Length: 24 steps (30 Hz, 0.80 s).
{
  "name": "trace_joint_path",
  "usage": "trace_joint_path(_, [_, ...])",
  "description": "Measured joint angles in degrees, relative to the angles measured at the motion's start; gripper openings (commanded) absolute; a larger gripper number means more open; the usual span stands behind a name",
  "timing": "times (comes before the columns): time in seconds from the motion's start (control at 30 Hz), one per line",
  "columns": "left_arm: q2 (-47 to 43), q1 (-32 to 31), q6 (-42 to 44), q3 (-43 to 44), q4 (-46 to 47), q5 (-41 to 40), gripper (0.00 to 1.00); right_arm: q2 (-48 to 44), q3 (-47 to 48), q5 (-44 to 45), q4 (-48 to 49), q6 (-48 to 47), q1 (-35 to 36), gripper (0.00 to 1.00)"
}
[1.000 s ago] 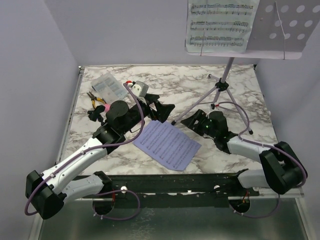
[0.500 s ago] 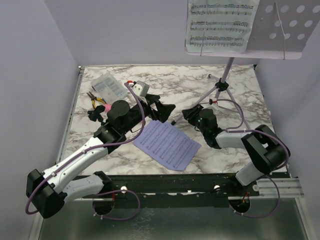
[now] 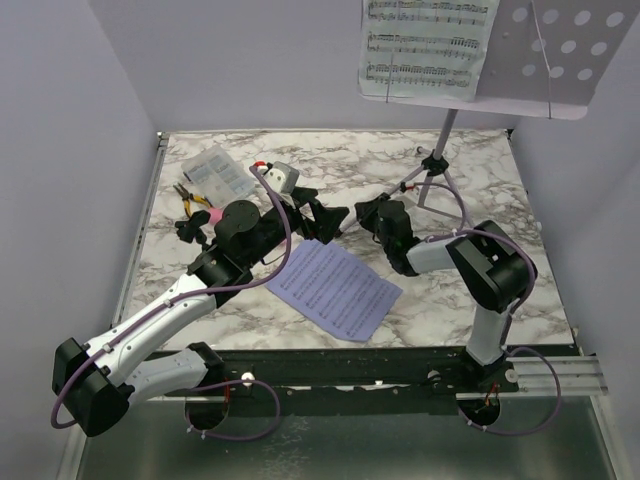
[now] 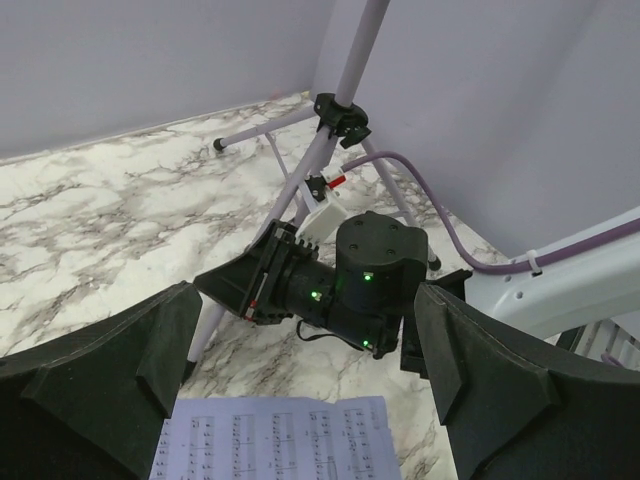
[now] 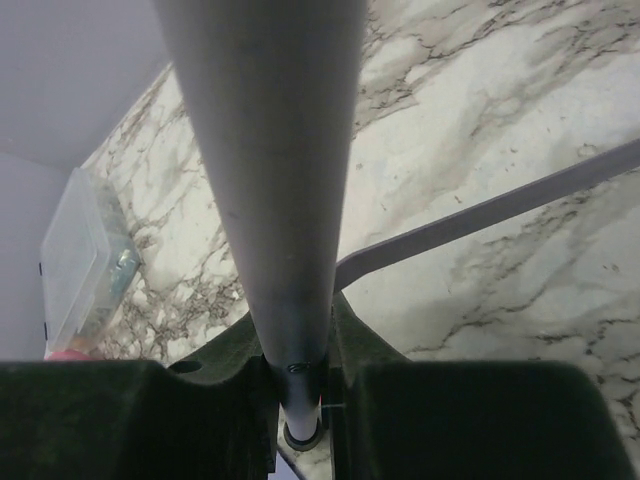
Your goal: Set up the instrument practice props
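Note:
The lavender perforated music-stand desk stands high at the back right with a printed sheet-music page resting on it. Its thin pale lavender tripod spreads over the marble. My right gripper is shut on the tripod's front-left leg, near the leg's foot. My left gripper hovers open just left of it, fingers wide apart with nothing between them. A second sheet-music page lies flat at the front centre. The pink microphone lies at the left, partly behind the left arm.
A clear plastic compartment box and orange-handled pliers sit at the back left. Grey walls close in on the marble table on three sides. The right arm's purple cable loops beside the tripod.
My right gripper moved left along the tripod leg and closed on it. The stand's desk and its page shifted left. The left arm stayed put.

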Motion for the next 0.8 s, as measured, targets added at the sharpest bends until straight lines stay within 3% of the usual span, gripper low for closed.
trace_joint_path(0.17, [0.0,0.0,0.39,0.0,0.0,-0.81,0.97,4.37,4.66,0.87,1.55,-0.35,0.24,0.2])
trace_joint_path(0.4, [0.0,0.0,0.74,0.0,0.0,-1.03,0.97,4.39,3.98,0.85,3.54,-0.63,0.26,0.56])
trace_joint_path(0.5, [0.0,0.0,0.76,0.0,0.0,-1.05,0.97,1.88,1.33,0.31,3.3,-1.81,0.31,0.69])
trace_joint_path(0.8, [0.0,0.0,0.07,0.0,0.0,-0.98,0.99,-11.67,-7.93,-8.39,-4.13,-8.35,0.87,0.94])
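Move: The stand's near-left leg is already between my right fingers. Its foot is about 8 cm to the left, 4 cm back and 8 cm down; the black hub lies some 9 cm ahead, 18 cm to the right and 15 cm up. The purple sheet's middle is roughly 20 cm back, 9 cm left and 9 cm below. From my left hand, the gripped leg lies about 18 cm ahead, 12 cm right and 25 cm lower. Still gripping the music stand's leg, I push with my right hand forward and a little left for about 2 cm. After a brief stop I open my fingers wide, let the leg go, and draw straight back off it some 7 cm, rising slightly and turning about 10 degrees counter-clockwise as I leave. ##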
